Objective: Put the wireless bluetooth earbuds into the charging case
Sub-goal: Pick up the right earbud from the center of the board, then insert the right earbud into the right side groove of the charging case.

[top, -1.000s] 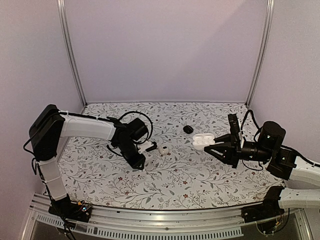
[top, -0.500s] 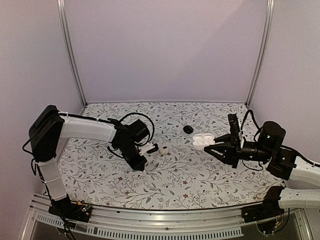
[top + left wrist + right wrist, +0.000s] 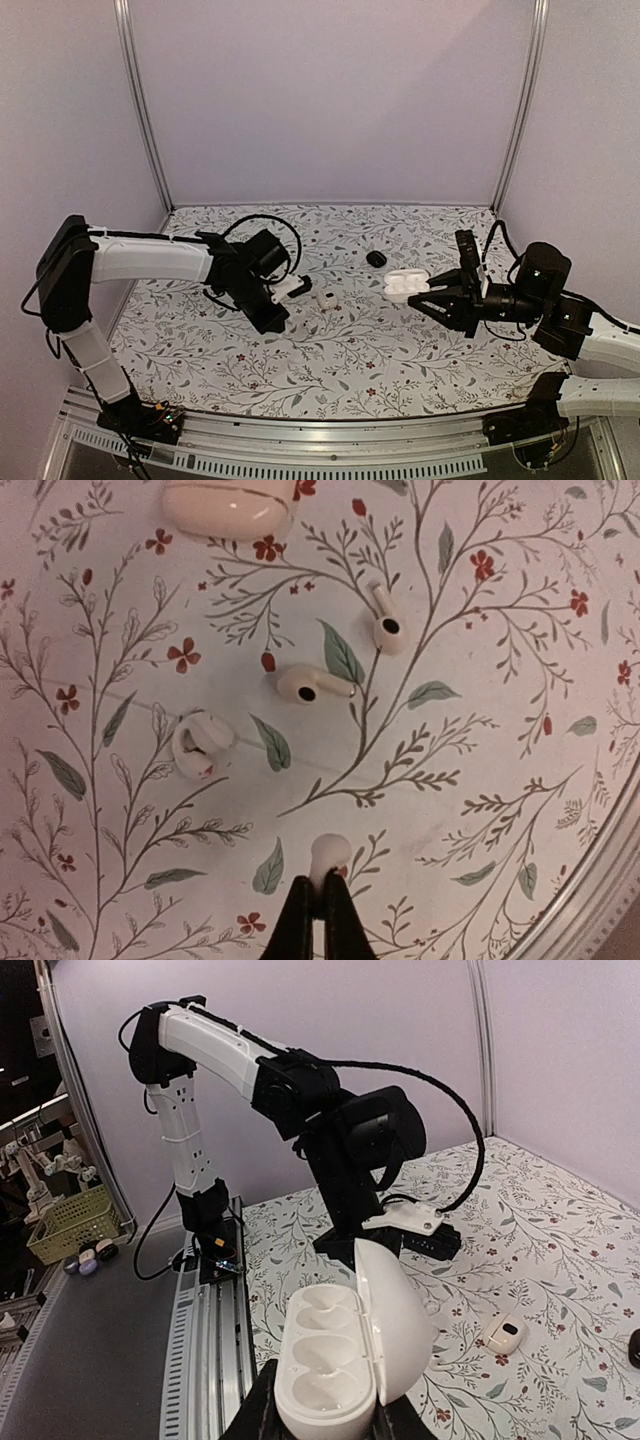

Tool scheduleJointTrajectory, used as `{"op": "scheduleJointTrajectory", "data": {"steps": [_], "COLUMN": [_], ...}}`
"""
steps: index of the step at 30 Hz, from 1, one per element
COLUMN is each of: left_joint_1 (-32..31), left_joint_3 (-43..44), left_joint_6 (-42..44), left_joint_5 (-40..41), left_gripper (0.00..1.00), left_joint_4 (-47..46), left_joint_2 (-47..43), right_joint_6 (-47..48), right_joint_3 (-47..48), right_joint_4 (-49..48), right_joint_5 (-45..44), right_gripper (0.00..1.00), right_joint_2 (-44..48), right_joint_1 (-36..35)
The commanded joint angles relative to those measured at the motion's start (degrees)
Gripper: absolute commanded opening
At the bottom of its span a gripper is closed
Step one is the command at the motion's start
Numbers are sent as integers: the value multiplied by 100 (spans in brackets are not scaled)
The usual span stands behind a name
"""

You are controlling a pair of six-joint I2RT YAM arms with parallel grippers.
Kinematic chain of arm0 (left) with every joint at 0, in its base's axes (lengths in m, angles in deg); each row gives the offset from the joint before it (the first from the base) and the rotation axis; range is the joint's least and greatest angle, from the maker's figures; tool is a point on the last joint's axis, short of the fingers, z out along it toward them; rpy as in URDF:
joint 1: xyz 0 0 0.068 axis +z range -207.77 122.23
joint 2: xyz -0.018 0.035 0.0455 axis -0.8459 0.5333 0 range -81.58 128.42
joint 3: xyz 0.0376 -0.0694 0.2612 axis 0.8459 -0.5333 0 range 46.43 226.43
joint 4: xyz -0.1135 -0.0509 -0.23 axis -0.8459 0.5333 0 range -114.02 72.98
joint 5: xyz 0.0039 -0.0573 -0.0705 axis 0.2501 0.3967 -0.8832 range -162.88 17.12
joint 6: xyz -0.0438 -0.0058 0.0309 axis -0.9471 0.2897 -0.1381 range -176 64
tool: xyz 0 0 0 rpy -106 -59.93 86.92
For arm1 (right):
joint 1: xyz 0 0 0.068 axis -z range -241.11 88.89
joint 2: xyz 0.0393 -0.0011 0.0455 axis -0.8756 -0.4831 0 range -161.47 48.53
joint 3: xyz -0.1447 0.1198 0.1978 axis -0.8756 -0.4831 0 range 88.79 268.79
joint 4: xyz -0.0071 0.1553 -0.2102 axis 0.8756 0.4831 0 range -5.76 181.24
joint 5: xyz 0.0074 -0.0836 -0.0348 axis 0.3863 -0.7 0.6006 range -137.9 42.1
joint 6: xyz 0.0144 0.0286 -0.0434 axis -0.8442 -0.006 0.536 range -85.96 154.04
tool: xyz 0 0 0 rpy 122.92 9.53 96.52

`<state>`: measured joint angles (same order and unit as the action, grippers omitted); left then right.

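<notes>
In the left wrist view my left gripper point(image 3: 320, 905) is shut on a white earbud point(image 3: 332, 855), whose round head sticks out past the black fingertips just over the floral cloth. Two more white earbuds point(image 3: 388, 630) point(image 3: 305, 685) lie loose farther out, with a curled white piece point(image 3: 200, 745) beside them. My right gripper point(image 3: 325, 1425) is shut on the open white charging case point(image 3: 325, 1365), lid point(image 3: 395, 1315) raised and both wells empty. From above, the left gripper point(image 3: 274, 321) points down at mid-left, and the charging case point(image 3: 405, 282) hangs at mid-right.
A small white case point(image 3: 326, 298) sits between the arms and shows too in the right wrist view point(image 3: 503, 1333). A black case point(image 3: 376, 258) lies behind the held one. The small white case point(image 3: 228, 505) lies beyond the loose earbuds. The table's metal rim point(image 3: 600, 900) runs close on the right.
The left jaws have closed on the white earbud, and the left arm has shifted slightly left. The right arm and its case have stayed in place.
</notes>
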<state>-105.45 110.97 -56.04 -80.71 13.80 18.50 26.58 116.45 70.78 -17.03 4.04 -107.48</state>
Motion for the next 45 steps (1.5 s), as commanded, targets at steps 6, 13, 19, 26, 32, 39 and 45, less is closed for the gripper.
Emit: {"op": "scheduleJointTrajectory", "data": {"steps": [6, 13, 19, 26, 32, 39, 45], "left_joint_1": [-251, -1137, -2152, -3071, -3287, -3336, -3405], "left_joint_3": [-301, -229, 123, 553, 867, 1008, 1277], "left_joint_6": [179, 635, 1030, 1416, 1496, 1620, 1819], "left_joint_5": [-437, -478, -43, 704, 1135, 1456, 1918], "left_gripper": [0, 0, 0, 0, 0, 0, 0], "left_joint_4": [-1508, -2131, -2272, -2244, -2151, -2156, -1808], "left_joint_2": [-2675, -3634, -3547, -3025, -2560, -2300, -2017], "right_joint_6": [485, 1314, 1956, 2331, 2314, 2145, 1957], "right_joint_3": [134, 602, 964, 1162, 1428, 1413, 1433], "right_joint_4": [-486, -159, 314, 613, 876, 814, 867], "right_joint_5": [997, 1270, 1077, 801, 688, 627, 639], "right_gripper": [0, 0, 0, 0, 0, 0, 0], "right_joint_2": [-232, -399, -725, -860, -1115, -1255, -1362], "right_joint_1": [-10, -265, -569, -749, -751, -761, -760]}}
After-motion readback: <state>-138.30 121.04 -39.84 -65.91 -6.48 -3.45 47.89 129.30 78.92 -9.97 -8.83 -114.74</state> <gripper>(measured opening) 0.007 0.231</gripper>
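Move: The white earbud is already pinched in the left hand, just clear of the board. The open charging case it is bound for lies about 21 cm right, 9 cm back and 23 cm up. On the board, 3 cm lower, a beige earbud lies 4 cm forward and 4 cm right, the other white earbud 6 cm forward and 1 cm left. From the right hand the pinched earbud is roughly 10 cm forward, 24 cm left and 23 cm down; its own case sits 3 cm left and 1 cm forward. Up first and fast, nearly 30 cm off the board, then back and to the right by about 14 cm each, the left hand carries the pinched earbud to the case, swinging its fingers from straight down to pointing right and slightly down. The right hand keeps its grip on the case and brings it left and a little back to meet the earbud, turning it about 15 degrees counter-clockwise with some tilt. ##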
